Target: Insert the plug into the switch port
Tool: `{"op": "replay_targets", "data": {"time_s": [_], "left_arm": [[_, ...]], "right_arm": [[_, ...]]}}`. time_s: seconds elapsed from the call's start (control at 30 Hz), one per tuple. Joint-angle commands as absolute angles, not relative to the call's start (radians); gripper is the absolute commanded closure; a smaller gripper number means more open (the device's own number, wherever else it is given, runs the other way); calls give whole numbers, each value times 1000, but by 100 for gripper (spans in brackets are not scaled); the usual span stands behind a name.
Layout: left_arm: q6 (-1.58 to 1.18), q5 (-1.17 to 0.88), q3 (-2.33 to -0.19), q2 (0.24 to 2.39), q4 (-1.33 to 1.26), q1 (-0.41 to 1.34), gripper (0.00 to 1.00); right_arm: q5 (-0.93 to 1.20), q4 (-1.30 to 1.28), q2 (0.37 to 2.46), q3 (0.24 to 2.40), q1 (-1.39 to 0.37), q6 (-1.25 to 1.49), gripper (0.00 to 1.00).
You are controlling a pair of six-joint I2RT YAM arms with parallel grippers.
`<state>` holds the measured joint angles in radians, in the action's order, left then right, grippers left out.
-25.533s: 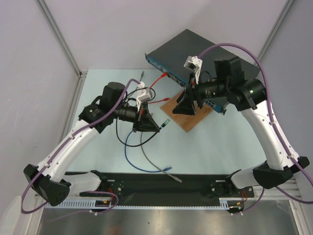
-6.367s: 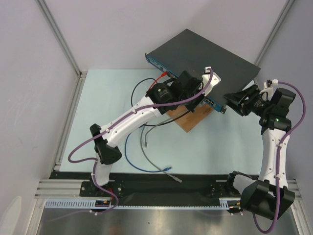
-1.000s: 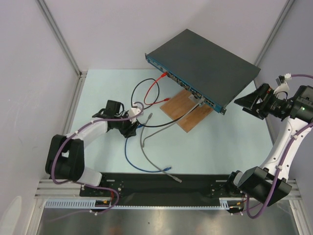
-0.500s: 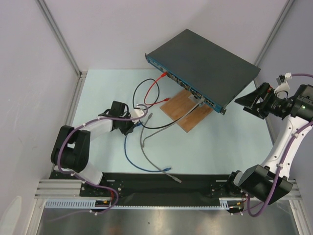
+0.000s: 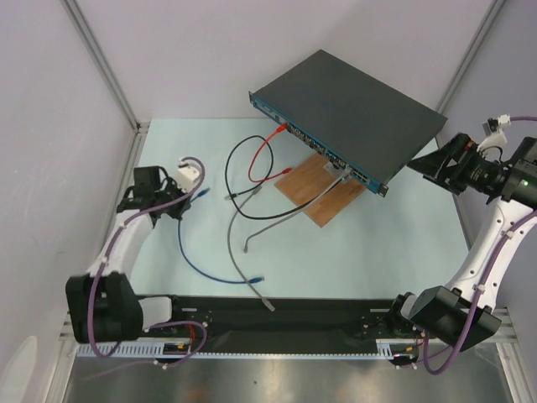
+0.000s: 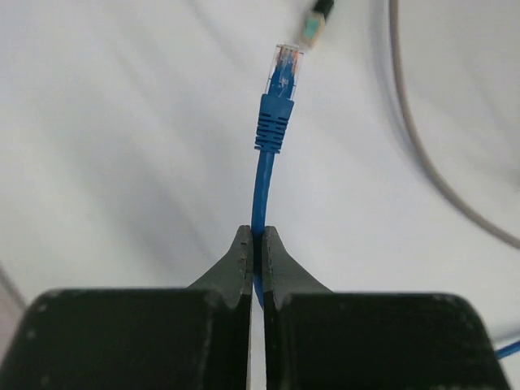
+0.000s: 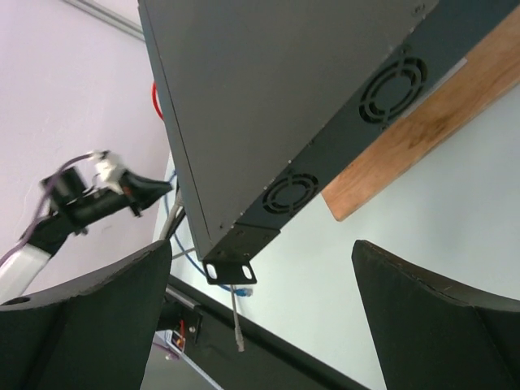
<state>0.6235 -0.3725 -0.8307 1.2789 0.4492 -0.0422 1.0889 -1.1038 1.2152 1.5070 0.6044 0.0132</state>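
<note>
The black switch lies at the back right, its blue port strip facing the table, one end resting on a wooden board. My left gripper is at the far left of the table, well away from the switch. In the left wrist view that gripper is shut on the blue cable a short way behind its boot, and the clear plug sticks out ahead of the fingers. My right gripper hangs open beside the switch's right end, holding nothing.
Red and black cables run from the ports. A grey cable is plugged in near the board, and a loose grey one ends near the front rail. The blue cable loops over the mat. Frame posts stand at both sides.
My left gripper has shut on the blue cable and pulled it back to the left, dragging the blue and grey cables across the mat. The right arm has moved out to the switch's right end.
</note>
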Motion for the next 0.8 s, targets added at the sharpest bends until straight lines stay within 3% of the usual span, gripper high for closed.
{"op": "replay_targets", "data": {"time_s": [0.0,0.3,0.53,0.77], "left_arm": [[597,-553,-934,1123,560,-84,100],[502,-722,-1118,885,664,-8,100],[399,-893,-1412,1006,859,152,100],[305,-974,-1496,1078,968,356,100]], "right_arm": [[1134,-1017,1187,1545,609,75,0],[1192,-839,1154,1543,545,212,0],[1126,-663,1074,1536,398,218,0],[942,-555,989,1539,65,-39,5]]}}
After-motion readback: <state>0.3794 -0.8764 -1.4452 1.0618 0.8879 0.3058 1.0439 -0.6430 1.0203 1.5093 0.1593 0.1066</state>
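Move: The blue plug, held by its cable in the left fingers, is bound for the switch port row; the stretch by the grey plug lies about 14 cm ahead of the left hand, 42 cm to its right, slightly higher. The loose black plug is roughly 13 cm ahead, 12 cm right and 9 cm below that hand. From the right hand, the blue plug is some 9 cm ahead, 49 cm left and 25 cm lower; the switch's near corner, about 9 cm ahead, 5 cm left, 18 cm below. The blue plug, its cable still pinched just behind the boot, is carried steeply up by about 26 cm, then increasingly right and back as the left hand swings its fingertips clockwise towards the right hand. The right hand, fingers staying wide open, rises some 9 cm and sweeps about 11 cm left over the switch's near corner towards the plug, its fingertips tilting up and turning left. ##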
